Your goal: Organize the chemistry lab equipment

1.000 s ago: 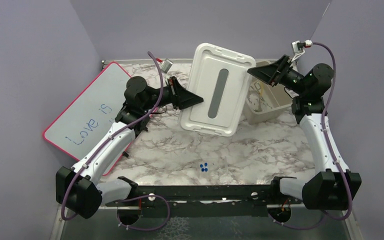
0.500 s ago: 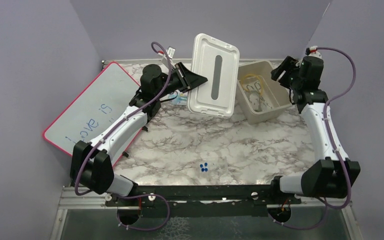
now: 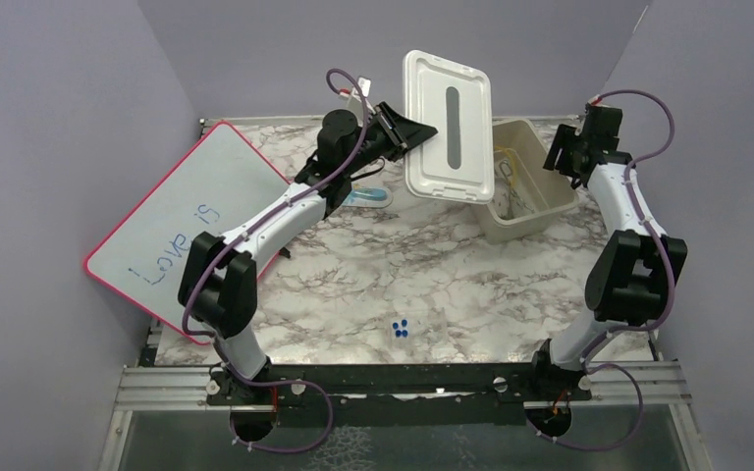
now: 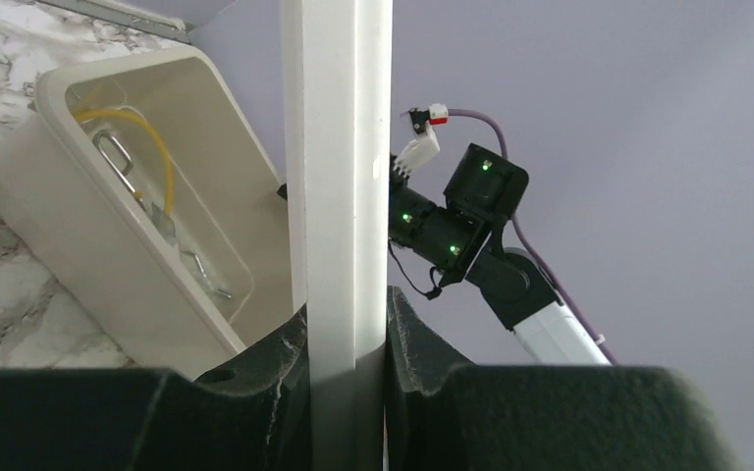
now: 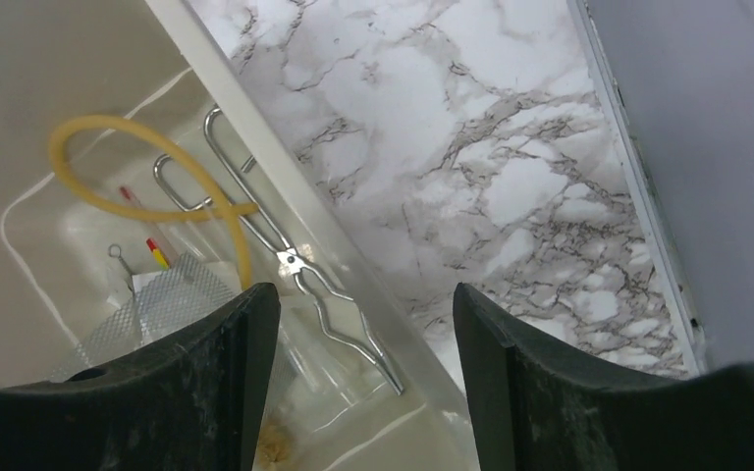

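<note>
My left gripper (image 3: 422,130) is shut on the edge of a white lid (image 3: 449,128) and holds it on edge in the air, just left of the beige bin (image 3: 540,211). In the left wrist view the lid (image 4: 339,177) stands clamped between the pads (image 4: 417,343). The bin holds chemistry lab equipment: amber tubing (image 5: 108,121), metal forceps (image 5: 290,260), a mesh square (image 5: 157,304) and clear pieces (image 5: 324,363). My right gripper (image 5: 365,324) hangs open over the bin's right rim, holding nothing.
A pink-rimmed whiteboard (image 3: 182,221) leans at the left wall. A light blue item (image 3: 368,196) lies on the marble under the left arm. Four small blue dots sit near the front middle. Purple walls close in left, back and right.
The left arm has swung the lid back and to the right, toward the bin. The right arm drew back to the bin's far right side, and its jaws widened.
</note>
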`<action>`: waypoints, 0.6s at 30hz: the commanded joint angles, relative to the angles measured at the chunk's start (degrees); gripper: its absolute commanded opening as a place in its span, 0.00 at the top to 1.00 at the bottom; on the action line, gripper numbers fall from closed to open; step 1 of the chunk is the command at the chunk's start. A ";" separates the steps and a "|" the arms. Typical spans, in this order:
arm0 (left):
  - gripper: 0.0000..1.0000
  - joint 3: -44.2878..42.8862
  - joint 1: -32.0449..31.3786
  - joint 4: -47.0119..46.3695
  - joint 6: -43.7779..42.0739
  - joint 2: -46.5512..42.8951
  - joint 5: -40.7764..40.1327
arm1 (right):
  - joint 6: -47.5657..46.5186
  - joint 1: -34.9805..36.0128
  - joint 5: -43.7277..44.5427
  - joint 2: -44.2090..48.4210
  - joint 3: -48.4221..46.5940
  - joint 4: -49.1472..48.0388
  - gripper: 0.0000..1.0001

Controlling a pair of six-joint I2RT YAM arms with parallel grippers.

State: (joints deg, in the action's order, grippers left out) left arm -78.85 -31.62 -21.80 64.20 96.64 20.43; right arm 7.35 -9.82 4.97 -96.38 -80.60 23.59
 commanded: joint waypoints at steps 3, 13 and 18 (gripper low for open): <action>1.00 -7.06 -1.64 -5.09 2.79 5.07 -5.34 | -3.92 -0.46 -10.68 -1.51 -2.17 2.51 0.35; 1.00 -8.41 -2.37 -5.11 3.21 8.59 -4.96 | 0.76 -0.46 -19.57 -1.27 -1.42 7.19 0.52; 1.00 -8.60 -2.81 -5.18 3.87 9.58 -4.80 | 1.62 -0.44 -26.66 0.01 -0.39 7.18 0.57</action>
State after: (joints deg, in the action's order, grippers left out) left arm -85.12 -33.65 -23.07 67.09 105.47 16.73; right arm 7.14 -10.50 -12.64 -97.95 -81.84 28.08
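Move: The right hand is at the bin's right-hand rim; the bin's middle lies about 10 cm to its left, 3 cm back and 9 cm below. The left hand holds the lid, whose middle is some 4 cm to its right and level with it in reach; the bin lies about 20 cm right, 3 cm ahead and 27 cm below, and the blue pack about 14 cm left, level in reach and 33 cm below. Right hand pushes the bin's rim about 5 cm left, fingers partly closing; left carries the lid nearer, dipping slightly. ##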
